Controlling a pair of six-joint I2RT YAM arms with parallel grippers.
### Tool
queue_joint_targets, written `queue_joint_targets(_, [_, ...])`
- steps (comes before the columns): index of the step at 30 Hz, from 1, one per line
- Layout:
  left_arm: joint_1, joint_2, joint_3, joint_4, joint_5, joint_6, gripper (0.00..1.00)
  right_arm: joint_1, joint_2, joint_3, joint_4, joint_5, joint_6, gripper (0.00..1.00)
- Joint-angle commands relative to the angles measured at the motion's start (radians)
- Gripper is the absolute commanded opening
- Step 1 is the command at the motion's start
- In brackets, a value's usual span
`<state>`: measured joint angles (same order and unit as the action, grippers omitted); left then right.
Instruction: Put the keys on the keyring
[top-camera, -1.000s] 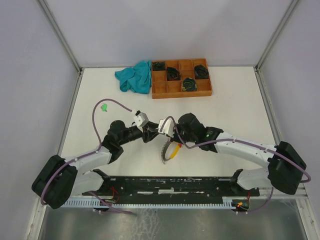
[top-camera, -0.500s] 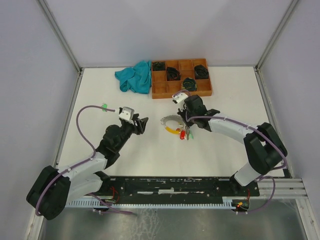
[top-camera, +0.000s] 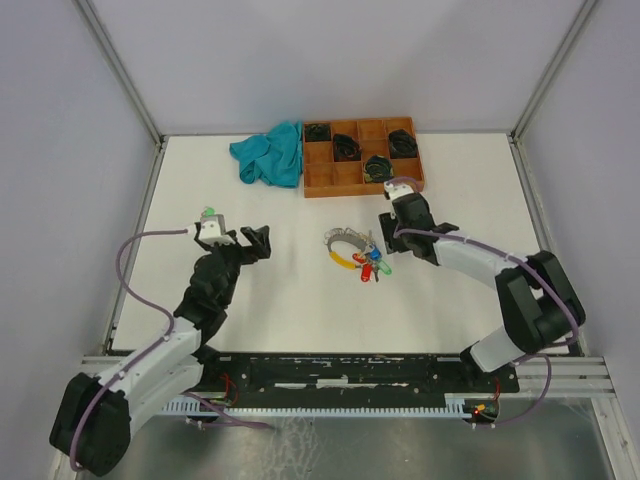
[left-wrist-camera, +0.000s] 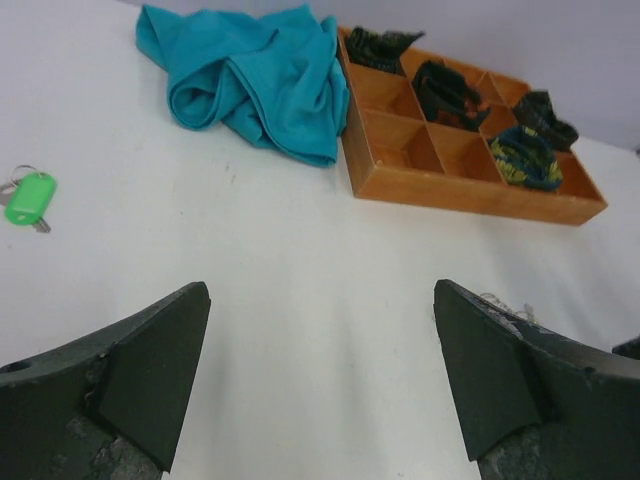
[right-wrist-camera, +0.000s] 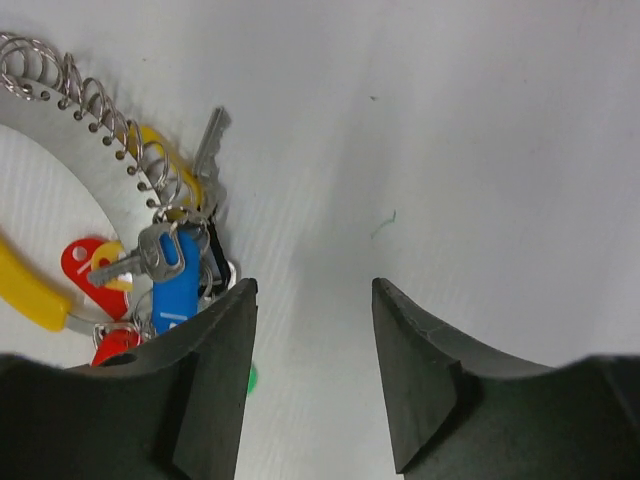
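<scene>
The keyring lies flat on the white table, a silvery arc with a wire spiral and a yellow segment. Several keys hang from it in a bunch, with blue and red tags showing. One green-tagged key lies alone at the far left. My right gripper is open over bare table just right of the bunch, holding nothing. My left gripper stands wide open and empty, well left of the ring.
An orange-brown compartment tray with black coiled bundles sits at the back. A teal cloth lies bunched just left of it. The table's walls rise on three sides.
Both grippers opened. The right one let go of the keyring, now lying on the table, and shifted right. The left arm drew back to the left, away from the ring.
</scene>
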<state>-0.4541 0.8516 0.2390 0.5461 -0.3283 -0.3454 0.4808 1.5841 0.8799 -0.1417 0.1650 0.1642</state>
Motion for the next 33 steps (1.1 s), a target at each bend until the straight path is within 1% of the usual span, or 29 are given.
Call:
queue_joint_targets(1, [0.004, -0.168, -0.012, -0.074, -0.109, -0.11, 0.99, 0.001, -0.204, -0.063, 0.032, 0.081, 0.077, 0.63])
queue_joint_targets(2, [0.004, -0.218, -0.02, -0.1, -0.125, -0.137, 0.99, 0.001, -0.246, -0.078, 0.017, 0.102, 0.092, 0.67])
queue_joint_targets(6, [0.003, -0.419, -0.023, -0.268, -0.185, -0.227, 0.99, 0.002, -0.426, -0.098, -0.084, 0.167, 0.143, 0.98])
queue_joint_targets(7, [0.002, -0.471, -0.023, -0.306, -0.182, -0.231, 0.99, 0.0, -0.47, -0.104, -0.102, 0.179, 0.158, 1.0])
queue_joint_targets(10, [0.001, -0.642, -0.034, -0.403, -0.176, -0.236, 0.99, 0.001, -0.606, -0.147, -0.124, 0.231, 0.189, 1.0])
queue_joint_targets(14, [-0.006, -0.838, -0.092, -0.442, -0.149, -0.237, 0.99, 0.002, -0.795, -0.241, -0.101, 0.241, 0.18, 1.0])
queue_joint_targets(15, [-0.007, -0.852, -0.099, -0.452, -0.143, -0.229, 0.99, 0.001, -0.835, -0.266, -0.091, 0.244, 0.175, 1.0])
queue_joint_targets(18, [-0.008, -0.796, -0.083, -0.504, -0.137, -0.22, 0.99, 0.001, -0.951, -0.337, -0.064, 0.223, 0.143, 1.0])
queue_joint_targets(20, [-0.007, -0.779, -0.093, -0.507, -0.126, -0.203, 0.99, 0.001, -1.021, -0.393, -0.031, 0.217, 0.151, 1.0])
queue_joint_targets(23, [-0.006, -0.798, -0.114, -0.514, -0.123, -0.177, 0.99, 0.002, -1.06, -0.436, 0.007, 0.223, 0.162, 1.0])
queue_joint_targets(26, [-0.008, -0.849, -0.135, -0.508, -0.129, -0.154, 0.99, 0.001, -1.051, -0.445, 0.011, 0.233, 0.162, 1.0])
queue_joint_targets(33, [-0.007, -0.836, -0.145, -0.477, -0.128, -0.141, 0.99, 0.002, -1.008, -0.458, 0.06, 0.238, 0.17, 1.0])
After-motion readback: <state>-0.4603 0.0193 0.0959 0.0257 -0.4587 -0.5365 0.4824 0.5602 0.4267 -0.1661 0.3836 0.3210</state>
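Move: The keyring with its keys lies flat on the table, about 9 cm to the right hand's left, level with it fore and aft and some 4 cm below. The green tag sits about 5 cm back from the right hand and 3 cm to its left. From the left hand the keyring lies some 25 cm right, 4 cm ahead and 15 cm down; the loose green key is about 16 cm ahead and 15 cm left. Up first, then back and to the right, the empty right hand leaves the keyring, rising some 12 cm overall and easing down slightly late on, while its fingers open from half to wide and its wrist tips up nearly 30 degrees with a turn clockwise. The left hand, still wide open, draws back about 7 cm and leftward, climbing and then sinking most of the way down again as it rolls its left side lower. ##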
